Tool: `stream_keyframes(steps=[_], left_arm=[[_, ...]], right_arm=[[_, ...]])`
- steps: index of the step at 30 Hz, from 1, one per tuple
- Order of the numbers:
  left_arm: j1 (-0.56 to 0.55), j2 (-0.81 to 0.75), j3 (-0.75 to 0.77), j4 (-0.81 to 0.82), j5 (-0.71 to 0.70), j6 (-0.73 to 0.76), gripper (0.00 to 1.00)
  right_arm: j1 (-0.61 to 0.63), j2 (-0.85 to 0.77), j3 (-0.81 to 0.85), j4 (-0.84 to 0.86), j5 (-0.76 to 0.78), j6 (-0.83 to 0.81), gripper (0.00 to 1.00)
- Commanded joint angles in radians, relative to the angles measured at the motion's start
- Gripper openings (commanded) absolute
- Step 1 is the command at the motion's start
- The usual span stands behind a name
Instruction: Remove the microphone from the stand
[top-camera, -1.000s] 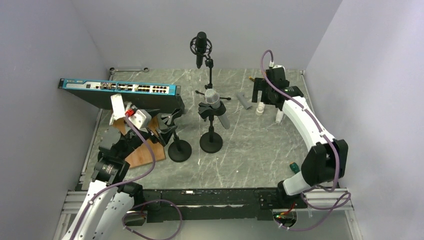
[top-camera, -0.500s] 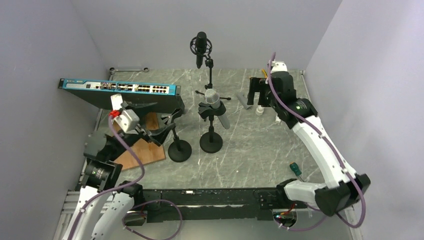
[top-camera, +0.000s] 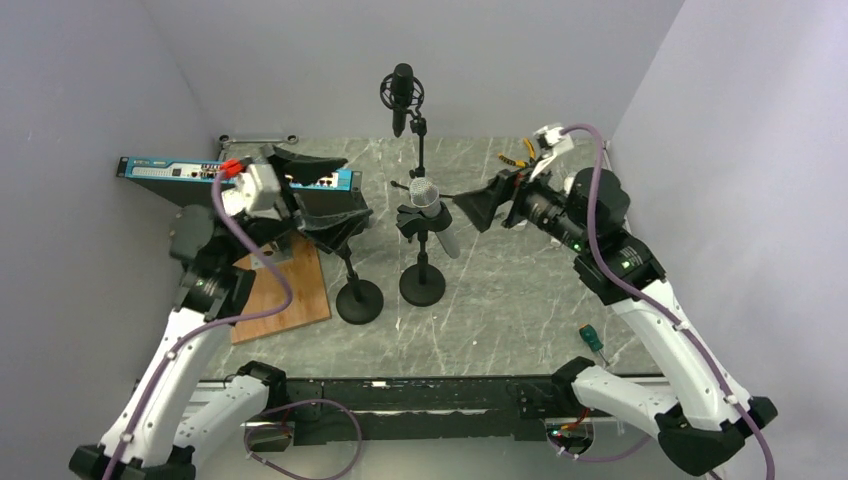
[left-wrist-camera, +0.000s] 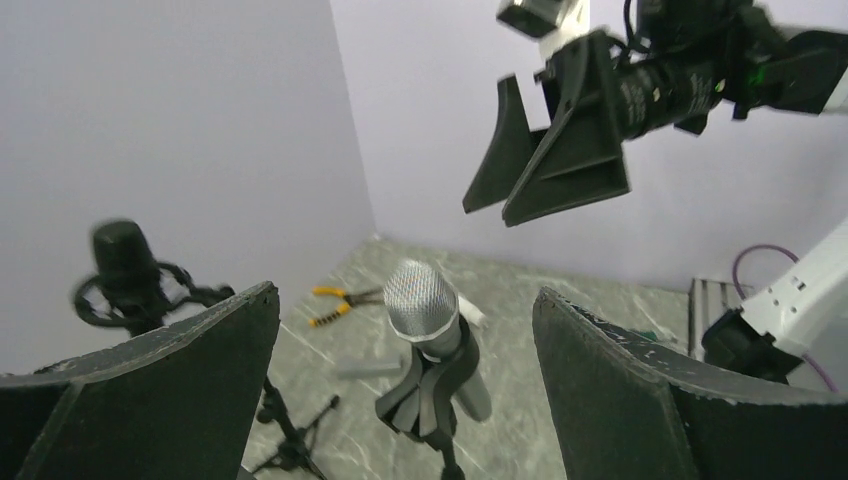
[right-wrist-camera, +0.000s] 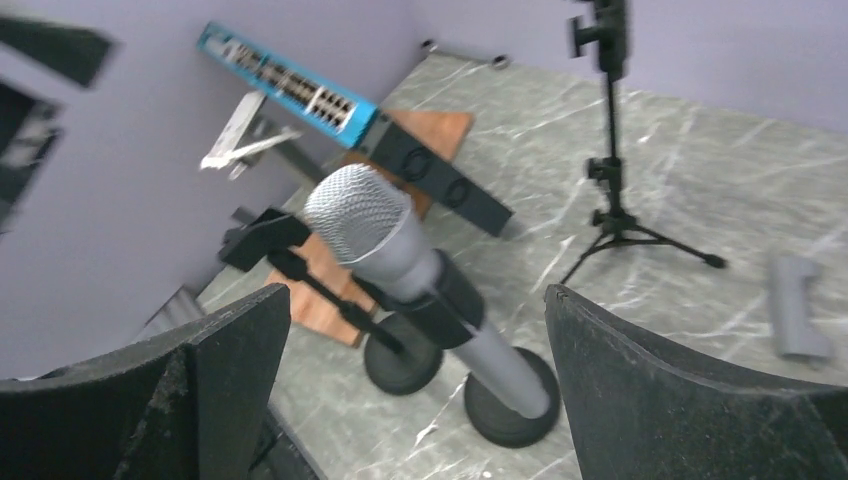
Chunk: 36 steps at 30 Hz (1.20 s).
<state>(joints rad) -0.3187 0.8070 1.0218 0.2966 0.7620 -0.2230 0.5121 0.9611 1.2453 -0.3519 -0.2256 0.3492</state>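
The microphone (top-camera: 425, 192) has a silver grille and a grey body. It sits tilted in a black clip on a stand with a round base (top-camera: 422, 287) at the table's middle. My left gripper (top-camera: 350, 190) is open and empty, raised to the left of the grille and apart from it. My right gripper (top-camera: 472, 202) is open and empty, close to the grille's right and apart from it. In the left wrist view the microphone (left-wrist-camera: 424, 305) lies between my open fingers (left-wrist-camera: 190, 370), farther away. In the right wrist view the microphone (right-wrist-camera: 366, 216) also lies between the open fingers (right-wrist-camera: 660, 380).
A second, empty stand (top-camera: 359, 300) is just left of the microphone's stand. A black studio microphone on a tripod (top-camera: 402, 92) stands behind. A blue network switch (top-camera: 200, 172) and a wooden board (top-camera: 290, 295) are at the left. Pliers (top-camera: 515, 157) lie at the back right, a green screwdriver (top-camera: 590, 337) at the front right.
Both arms have risen and swung in toward the microphone. The left gripper lifted from beside the empty stand; the right gripper turned from the back of the table to face the grille.
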Motion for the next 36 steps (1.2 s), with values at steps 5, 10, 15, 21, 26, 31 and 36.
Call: stream_keyframes(steps=[5, 10, 15, 21, 26, 31, 36], left_arm=[[-0.036, 0.011, -0.117, 0.021, -0.019, 0.088, 0.99], [-0.062, -0.017, -0.166, -0.012, -0.056, 0.133, 0.99], [-0.100, -0.018, -0.170, -0.035, -0.089, 0.163, 0.99], [-0.123, -0.025, -0.178, -0.042, -0.128, 0.176, 0.98], [-0.141, -0.039, -0.180, -0.054, -0.152, 0.188, 0.98], [-0.154, -0.064, -0.202, -0.030, -0.180, 0.195, 0.98], [-0.160, -0.058, -0.197, -0.053, -0.206, 0.211, 0.98]], right_arm=[[0.238, 0.096, 0.094, -0.016, 0.198, -0.068, 1.00], [0.403, 0.166, 0.144, -0.049, 0.505, -0.142, 1.00], [0.553, 0.267, 0.207, -0.071, 0.839, -0.204, 0.99], [0.647, 0.393, 0.262, -0.067, 1.107, -0.298, 0.95], [0.658, 0.439, 0.262, -0.038, 1.180, -0.324, 0.90], [0.658, 0.465, 0.249, 0.011, 1.197, -0.340, 0.79], [0.649, 0.485, 0.242, 0.040, 1.218, -0.364, 0.64]])
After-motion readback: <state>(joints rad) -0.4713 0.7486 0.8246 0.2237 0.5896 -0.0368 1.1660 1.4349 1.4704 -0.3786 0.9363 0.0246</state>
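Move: The grey microphone's head lies about 9 cm to the left of the right hand, 4 cm ahead and 6 cm lower. The empty microphone stand's clamp is some 13 cm farther left than that head and 7 cm nearer the base, roughly 13 cm below the hand. The black microphone hangs about 20 cm ahead and 12 cm left, slightly lower. From the left hand, the grey microphone's head is about 8 cm ahead, 14 cm right and 13 cm down. Bring the right gripper left about 9 cm to the grey microphone's head, then ease it forward and down, roughly 6 cm lower overall. Roll its left side down while swinging the fingers clockwise to point forward, then start closing them around the head, to about two thirds open. Lower the open left gripper some 8 cm and hold it there. ##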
